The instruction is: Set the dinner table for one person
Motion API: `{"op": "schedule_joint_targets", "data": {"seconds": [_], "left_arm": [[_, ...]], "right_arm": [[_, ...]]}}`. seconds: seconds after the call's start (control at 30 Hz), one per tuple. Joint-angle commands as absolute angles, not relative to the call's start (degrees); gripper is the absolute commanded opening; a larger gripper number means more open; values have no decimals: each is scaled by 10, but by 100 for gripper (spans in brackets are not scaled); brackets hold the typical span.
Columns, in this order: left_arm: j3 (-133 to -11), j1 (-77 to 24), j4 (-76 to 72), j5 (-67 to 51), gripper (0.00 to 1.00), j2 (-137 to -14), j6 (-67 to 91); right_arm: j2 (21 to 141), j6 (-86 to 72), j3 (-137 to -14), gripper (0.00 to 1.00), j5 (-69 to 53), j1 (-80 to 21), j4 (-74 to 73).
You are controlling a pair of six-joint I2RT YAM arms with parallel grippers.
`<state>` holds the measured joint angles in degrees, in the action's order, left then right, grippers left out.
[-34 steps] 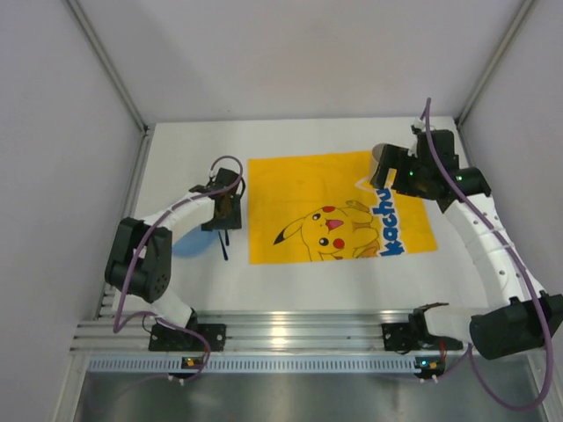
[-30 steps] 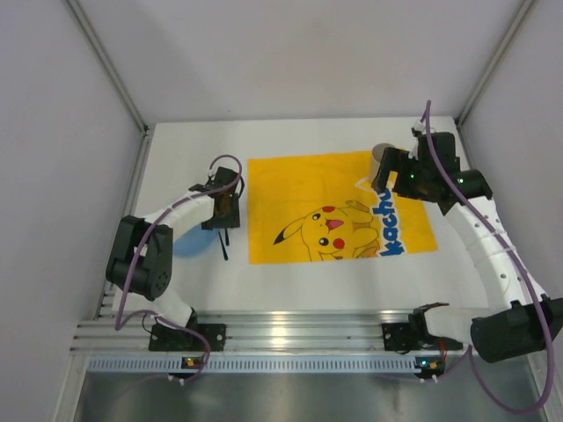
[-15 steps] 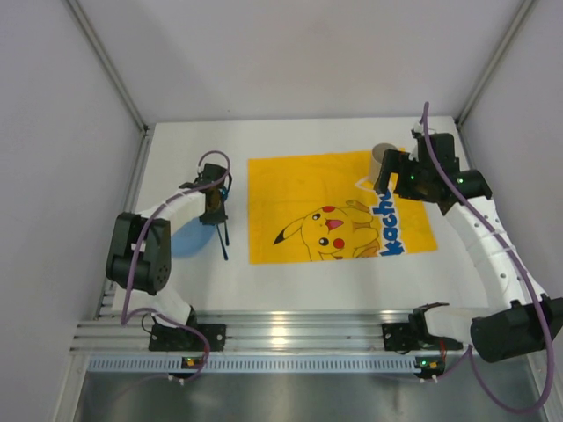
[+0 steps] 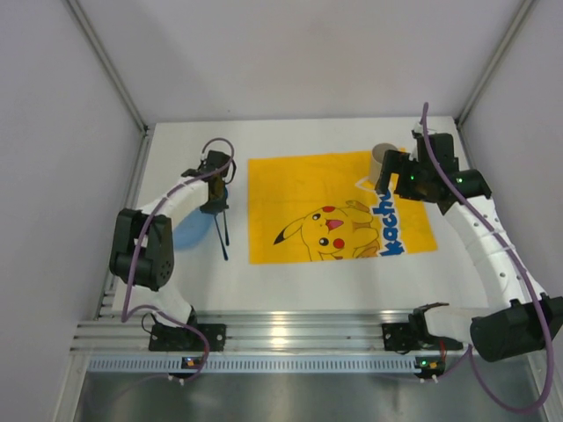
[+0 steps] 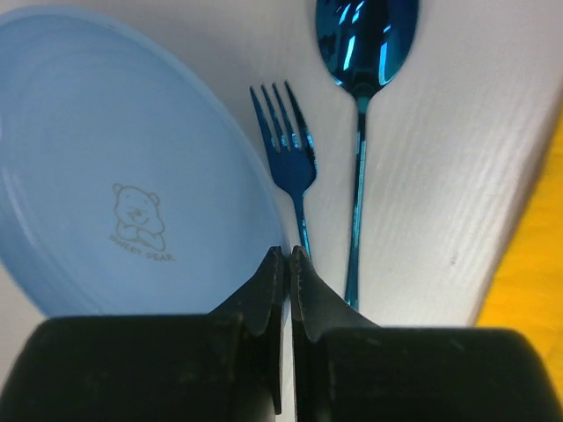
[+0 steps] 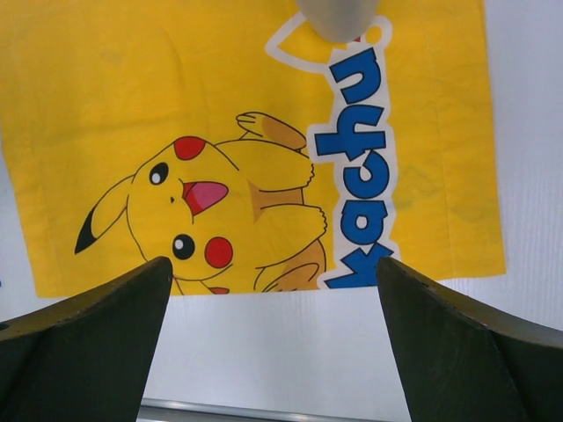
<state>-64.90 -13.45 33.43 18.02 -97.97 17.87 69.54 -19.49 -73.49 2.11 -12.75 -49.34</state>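
Note:
The dinner table [image 4: 308, 281] is the white top under everything. On it, left of the yellow mat [image 4: 325, 207], lie a light blue plate [image 5: 114, 158], a blue fork [image 5: 286, 149] and a blue spoon [image 5: 365, 40], side by side. My left gripper [image 5: 290, 255] grips the plate's rim by the fork's handle end, jaws shut, with the rim between them. From above, the left gripper [image 4: 216, 207] sits just beyond the cutlery. A beige cup [image 4: 383, 156] stands at the mat's far right corner. My right gripper [image 6: 277, 325] is open wide, short of the cup [image 6: 337, 18].
The Pikachu print mat [image 6: 264, 132] fills the table's middle. Grey walls close in the left, right and far sides. An aluminium rail [image 4: 281, 334] with both arm bases runs along the near edge.
The left jaws have closed from partly open to shut, and that gripper has shifted a little left and toward the far side. The right gripper has backed slightly off the cup, still open.

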Motion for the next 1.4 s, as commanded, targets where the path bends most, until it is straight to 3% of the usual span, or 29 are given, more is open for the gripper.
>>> {"op": "schedule_joint_targets", "data": {"seconds": [0.0,0.3,0.63,0.73,1.2,1.27,1.3,1.33,1.37], "left_arm": [[-728,-169,372,208,0,-948,164],[-934,-329,447,195,0,-1043,185],[-1173,-503,475,149,0,-1253,160],[-1237,-519,489,146,0,-1301,156],[-1292,-534,414,42,0,-1376,208],[-1286,-534,415,43,9,-1373,213],[-1281,-534,415,44,19,-1369,214],[-1274,-534,411,43,39,-1365,215],[-1266,-534,409,42,48,-1358,216]], "right_arm": [[675,-187,-730,100,25,-136,-483],[627,-211,-731,100,41,-135,-479],[539,-220,-681,100,89,-133,-542],[521,-221,-675,100,100,-131,-565],[478,-214,-674,100,149,-129,-632],[482,-212,-673,100,149,-130,-630],[483,-211,-673,100,149,-130,-630],[484,-209,-673,100,149,-130,-628],[486,-210,-672,100,149,-129,-624]]}}
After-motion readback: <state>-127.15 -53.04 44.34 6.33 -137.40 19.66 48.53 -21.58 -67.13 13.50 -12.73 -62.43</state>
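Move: The left hand already pinches the plate's right rim. The middle of the placemat, where the plate is going, lies about 37 cm to its right, level ahead and some 4 cm below. The spoon's middle is about 3 cm right and 3 cm back, the fork's 2 cm right and 7 cm back; the cup stands some 49 cm right, 10 cm ahead. From the right hand the placemat's middle is roughly 9 cm left, 8 cm back, 21 cm below. Left hand arcs the plate about 40 cm right onto the placemat and opens; right hand backs off 10 cm. ##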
